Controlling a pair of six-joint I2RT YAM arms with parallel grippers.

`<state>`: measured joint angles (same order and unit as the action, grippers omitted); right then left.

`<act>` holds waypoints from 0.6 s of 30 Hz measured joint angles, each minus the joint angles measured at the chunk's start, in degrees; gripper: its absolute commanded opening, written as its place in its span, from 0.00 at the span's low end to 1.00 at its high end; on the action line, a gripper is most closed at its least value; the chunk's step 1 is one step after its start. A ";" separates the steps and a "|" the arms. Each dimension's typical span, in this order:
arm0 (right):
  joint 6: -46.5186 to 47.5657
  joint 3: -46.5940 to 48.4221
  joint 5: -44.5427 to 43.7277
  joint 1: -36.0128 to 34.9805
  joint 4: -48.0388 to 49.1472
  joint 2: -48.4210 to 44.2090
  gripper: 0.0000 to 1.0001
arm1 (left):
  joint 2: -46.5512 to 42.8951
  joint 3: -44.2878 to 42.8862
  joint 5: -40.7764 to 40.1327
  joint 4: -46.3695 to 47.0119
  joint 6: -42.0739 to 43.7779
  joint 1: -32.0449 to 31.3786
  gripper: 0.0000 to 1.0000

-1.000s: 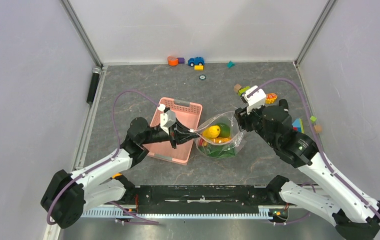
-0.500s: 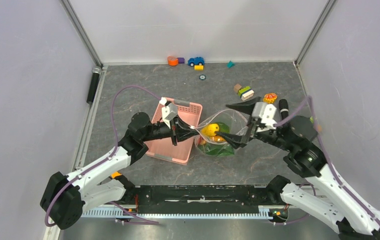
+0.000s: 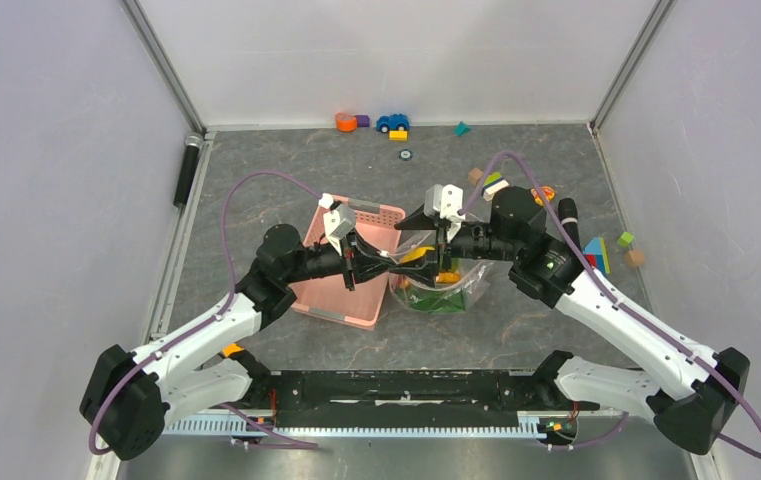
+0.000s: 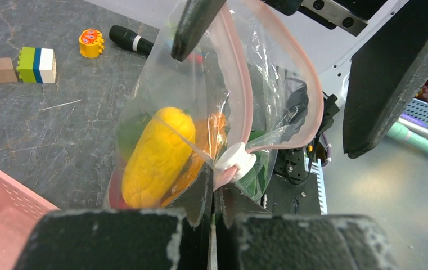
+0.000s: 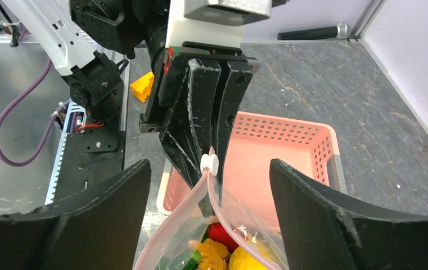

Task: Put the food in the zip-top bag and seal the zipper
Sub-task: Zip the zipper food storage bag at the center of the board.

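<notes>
The clear zip-top bag (image 3: 453, 285) stands on the table with its mouth open. It holds the yellow mango (image 4: 156, 154), an orange piece (image 5: 212, 252), a red chili (image 5: 219, 231) and green pieces (image 3: 436, 301). My left gripper (image 3: 384, 258) is shut on the bag's corner just behind the white slider (image 4: 235, 160). The pinkish zipper (image 4: 290, 84) splits into two strips from the slider (image 5: 209, 163). My right gripper (image 5: 210, 169) is wide open, with its fingers on either side of the zipper near the slider, touching nothing. It shows over the bag's mouth in the top view (image 3: 419, 240).
The pink slotted basket (image 3: 328, 296) lies under my left arm, next to the bag. A toy car (image 3: 392, 122) and small blocks (image 3: 345, 121) lie along the back wall. More blocks (image 3: 597, 250) lie at the right. A black cylinder (image 3: 187, 170) lies at the left edge.
My right gripper left the bag's right corner, opened wide and swung left across the bag's mouth to the slider end. My left gripper kept hold of its corner.
</notes>
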<state>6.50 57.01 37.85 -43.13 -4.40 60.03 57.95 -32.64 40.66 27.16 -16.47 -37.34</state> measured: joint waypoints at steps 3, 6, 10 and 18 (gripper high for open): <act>0.85 1.03 0.22 -0.72 -0.46 0.74 0.74 | 0.00 0.00 0.07 -0.15 0.00 0.00 0.02; 1.81 1.73 0.09 -1.33 -1.38 1.53 0.70 | 0.00 -0.04 0.13 -0.28 -0.02 0.00 0.02; 3.10 2.75 -0.70 -2.40 -3.39 3.10 0.66 | 0.00 -0.20 0.26 -0.55 -0.04 0.00 0.02; 5.66 3.15 -3.98 -4.48 -7.37 4.96 0.47 | 0.00 -0.39 0.31 -1.38 -0.07 0.00 0.02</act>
<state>12.16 60.16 33.87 -47.62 -11.77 64.99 57.95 -33.04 40.97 25.78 -16.53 -37.34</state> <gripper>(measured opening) 0.510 0.028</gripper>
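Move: The white zipper slider is just ahead of the open right fingers, roughly 3 cm to that hand's left, 5 cm below and barely 1 cm back. The yellow squash in the bag lies about 6 cm right of the right hand, 2 cm ahead and 16 cm down; the pink basket's middle is some 13 cm left, 3 cm ahead and 22 cm down. From the left hand, the slider lies about 2 cm to the right, level fore and aft, and 1 cm higher. The right hand eases left, then sinks more steeply, about 3 cm down and 2 cm left in all, towards the white slider, tipping its fingers some 10 degrees further down while they narrow from nearly wide open to about half, one on either side of the slider without having shut on it. The left hand stays put, its shut fingers still pinching the bag's corner beside the slider and holding it up for the right. ##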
